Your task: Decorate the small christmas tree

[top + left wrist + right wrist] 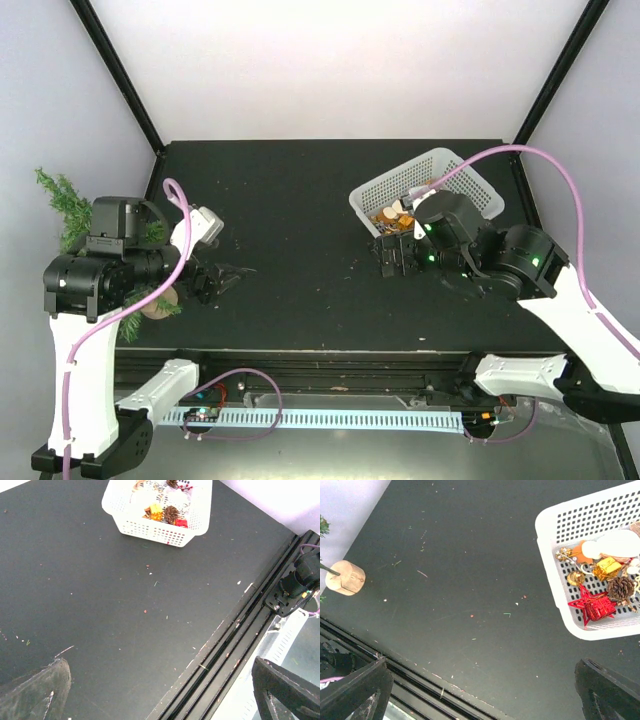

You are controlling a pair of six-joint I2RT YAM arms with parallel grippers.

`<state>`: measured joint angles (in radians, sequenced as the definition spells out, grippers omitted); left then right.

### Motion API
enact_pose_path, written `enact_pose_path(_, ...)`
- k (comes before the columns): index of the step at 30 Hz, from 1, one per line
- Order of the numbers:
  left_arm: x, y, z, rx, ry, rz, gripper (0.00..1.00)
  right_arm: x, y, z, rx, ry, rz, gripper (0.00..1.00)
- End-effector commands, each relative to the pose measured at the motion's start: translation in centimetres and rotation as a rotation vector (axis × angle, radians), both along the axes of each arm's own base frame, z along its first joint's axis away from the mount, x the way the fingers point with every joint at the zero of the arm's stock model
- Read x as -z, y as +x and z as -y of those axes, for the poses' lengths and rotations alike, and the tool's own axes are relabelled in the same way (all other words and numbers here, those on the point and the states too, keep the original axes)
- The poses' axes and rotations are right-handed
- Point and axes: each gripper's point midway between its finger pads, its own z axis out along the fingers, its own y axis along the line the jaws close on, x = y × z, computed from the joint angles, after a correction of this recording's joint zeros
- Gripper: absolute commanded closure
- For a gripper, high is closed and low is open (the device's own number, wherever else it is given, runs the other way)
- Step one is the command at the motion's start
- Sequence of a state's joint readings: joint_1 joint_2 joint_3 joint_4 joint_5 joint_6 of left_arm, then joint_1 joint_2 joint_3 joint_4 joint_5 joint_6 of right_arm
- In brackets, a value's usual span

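The small christmas tree [68, 205] is at the table's far left edge, dark green and bristly, largely hidden behind my left arm. Its light-wood base [157, 306] shows below the arm, and the base [345, 577] also shows in the right wrist view. A white basket [398, 175] at the back right holds ornaments: a red star [595, 607], a pine cone [620, 587] and a gold piece [605, 567]. My left gripper [212, 280] hovers open beside the tree base, empty [160, 700]. My right gripper [392, 258] is open just in front of the basket [547, 565], empty [480, 695].
A black grooved rail [330, 365] runs along the table's near edge, with a white cable chain [330, 418] below it. White walls and black frame posts close in the sides and back. Small crumbs dot the dark tabletop [145, 611].
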<state>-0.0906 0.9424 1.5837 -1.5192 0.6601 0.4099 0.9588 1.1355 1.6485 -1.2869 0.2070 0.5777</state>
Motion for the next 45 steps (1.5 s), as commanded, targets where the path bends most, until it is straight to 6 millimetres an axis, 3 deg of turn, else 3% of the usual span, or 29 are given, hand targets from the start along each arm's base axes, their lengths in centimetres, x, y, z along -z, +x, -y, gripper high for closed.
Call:
enact_pose_path(1,-0.6,-0.3,0.1,0.013,-0.007,0.011,0.01,0.4,-0.2,-0.1,-0.029,-0.017,0.011,0.0)
enact_pose_path(5,-2.7,0.0,-1.1,-0.05,0.045,0.116,0.01,0.2,-0.4,0.2,-0.036,-0.014,0.02,0.0)
enact_pose_path(8,-6.6,0.8,-3.4,-0.196,0.107,0.284,0.02,0.5,-0.4,0.0,-0.049,-0.022,0.018,0.0)
enact_pose_path(10,-10.6,1.1,-5.9,-0.368,0.12,0.445,0.02,0.5,-0.4,-0.2,-0.058,-0.024,0.018,0.0)
enact_pose_path(14,-17.9,-1.5,-10.8,-0.677,0.1,0.75,0.01,0.9,-0.3,-0.8,-0.086,-0.033,0.012,0.0)
enact_pose_path(18,-21.4,-4.7,-16.9,-1.042,0.155,0.878,0.01,2.2,-0.6,-1.5,-0.128,-0.055,-0.015,0.0)
enact_pose_path(21,-21.4,-6.9,-18.5,-1.13,0.18,0.923,0.01,3.1,-0.9,-2.3,-0.171,-0.069,-0.04,0.0)
enact_pose_path(26,-18.2,-7.6,-21.3,-1.303,0.28,0.884,0.01,3.6,-1.0,-3.3,-0.225,-0.087,-0.061,0.0)
enact_pose_path(35,-12.8,-2.7,-22.4,-1.379,0.38,0.796,0.01,4.2,-1.5,-4.2,-0.257,-0.084,-0.119,0.0)
enact_pose_path(45,-12.1,-1.7,-24.9,-1.61,0.405,0.866,0.01,3.7,-1.0,-4.7,-0.212,-0.084,-0.156,0.0)
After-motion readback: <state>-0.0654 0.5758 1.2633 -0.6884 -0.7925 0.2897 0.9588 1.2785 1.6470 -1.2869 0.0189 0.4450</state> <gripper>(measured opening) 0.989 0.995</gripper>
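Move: The tree stands near the table's left edge. Its middle is about 22 cm to the left hand's left, 11 cm ahead and some 14 cm below, and its tip rises a little above that hand. From the right hand, the tree's middle is roughly 48 cm to the left, 7 cm ahead and 13 cm below. The ornament basket lies about 34 cm ahead of the right hand, 17 cm to its right and 32 cm down. Both grippers are empty and wide open. The left hand swings some 23 cm left towards the tree in a high arc, rising about 20 cm while drawing back a little, then sinking and coming forward again to end about 10 cm higher than it began, its wrist turning by well over 80 degrees counter-clockwise and tipping up until the open fingers point level, forward and left, beside the treetop. Meanwhile the open, empty right hand eases about 5 cm left and 4 cm down, turning slightly counter-clockwise over bare table. ##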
